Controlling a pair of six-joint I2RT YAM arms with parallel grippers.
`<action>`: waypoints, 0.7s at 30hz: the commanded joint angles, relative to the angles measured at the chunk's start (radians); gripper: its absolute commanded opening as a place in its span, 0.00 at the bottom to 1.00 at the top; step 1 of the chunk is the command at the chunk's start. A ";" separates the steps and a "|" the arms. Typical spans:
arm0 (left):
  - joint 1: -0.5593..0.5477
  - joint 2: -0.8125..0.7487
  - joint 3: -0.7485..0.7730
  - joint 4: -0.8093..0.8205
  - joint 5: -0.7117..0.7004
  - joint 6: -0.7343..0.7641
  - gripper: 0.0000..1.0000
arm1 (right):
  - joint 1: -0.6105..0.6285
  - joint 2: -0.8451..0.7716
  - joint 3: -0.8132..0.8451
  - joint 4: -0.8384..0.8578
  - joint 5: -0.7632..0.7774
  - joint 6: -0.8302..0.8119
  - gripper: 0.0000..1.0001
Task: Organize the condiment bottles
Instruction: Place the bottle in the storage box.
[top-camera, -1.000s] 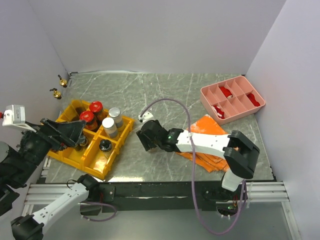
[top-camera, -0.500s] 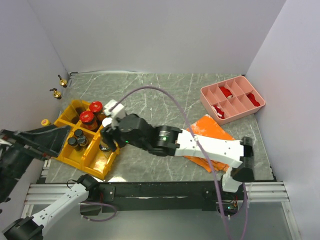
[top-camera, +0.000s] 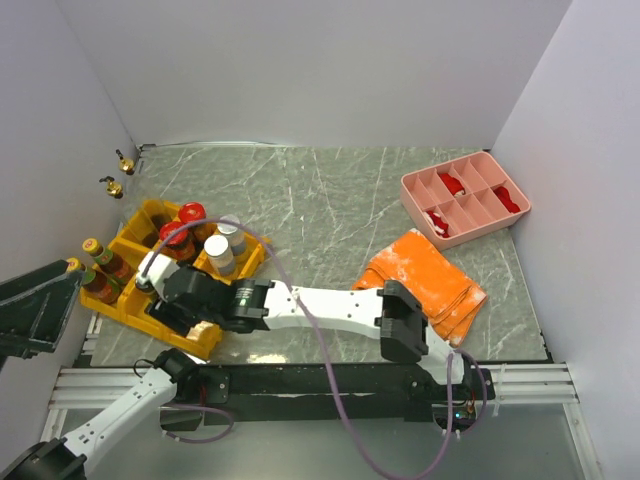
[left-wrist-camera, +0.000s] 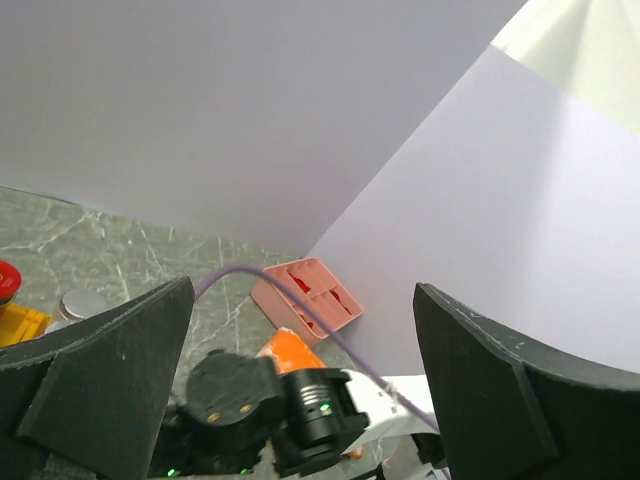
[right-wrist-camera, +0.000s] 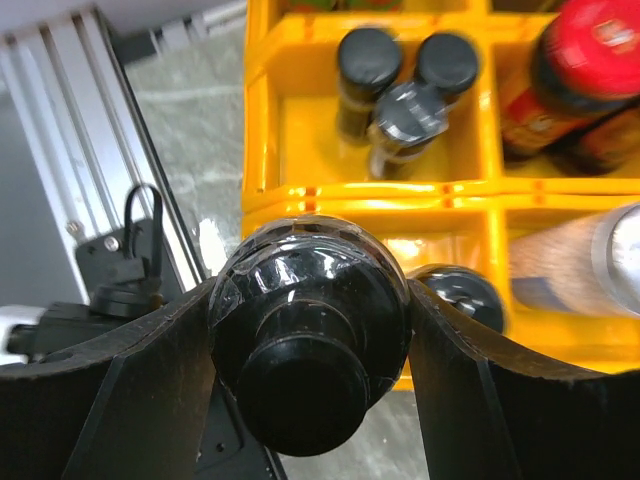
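Note:
My right gripper (right-wrist-camera: 310, 345) is shut on a round black bottle with a black cap (right-wrist-camera: 300, 300), held above the near-left corner of the yellow bins (right-wrist-camera: 330, 192). In the top view this gripper (top-camera: 175, 298) reaches far left over the bins (top-camera: 140, 213). The bins hold black-capped bottles (right-wrist-camera: 365, 60), red-topped bottles (top-camera: 190, 214), a white-topped one (top-camera: 218, 250) and yellow-capped ones (top-camera: 92, 246). Two small brass fittings sit on the left wall. My left gripper (left-wrist-camera: 300, 370) is open and empty, raised off the table's left side (top-camera: 45, 300).
A pink divided tray (top-camera: 465, 196) with red items sits at the back right. An orange cloth (top-camera: 430, 282) lies on the table's right half. The right arm's purple cable (top-camera: 300, 300) loops over the table. Walls close in on three sides.
My right arm swept left from mid-table to over the bins' near-left corner, carrying the black bottle. My left arm pulled back to the left, uncovering the yellow-capped bottles.

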 joint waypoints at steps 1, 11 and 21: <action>-0.002 0.004 0.015 0.030 0.040 -0.014 0.96 | 0.013 0.024 0.080 0.078 -0.002 -0.058 0.31; -0.002 -0.025 0.029 0.027 0.011 -0.014 0.96 | 0.014 0.092 0.033 0.123 0.053 -0.145 0.37; -0.004 -0.060 0.009 0.070 -0.017 -0.020 0.96 | 0.014 0.133 0.011 0.138 0.071 -0.174 0.45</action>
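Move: The right hand still grips the black-capped bottle; the free end of the storage box's near compartment lies about 15 cm below, 2 cm to its left and 1 cm ahead. The capped bottle already there stands about 8 cm ahead, 2 cm right; the small black-capped bottles about 9 cm ahead, 8 cm left; the white-lidded jar some 16 cm ahead, 3 cm right. From the left hand, that free end lies about 10 cm ahead, 2 cm right, far below. The right hand lowers the gripped bottle about 5 cm, drifting slightly left, towards the near compartment's free end. ##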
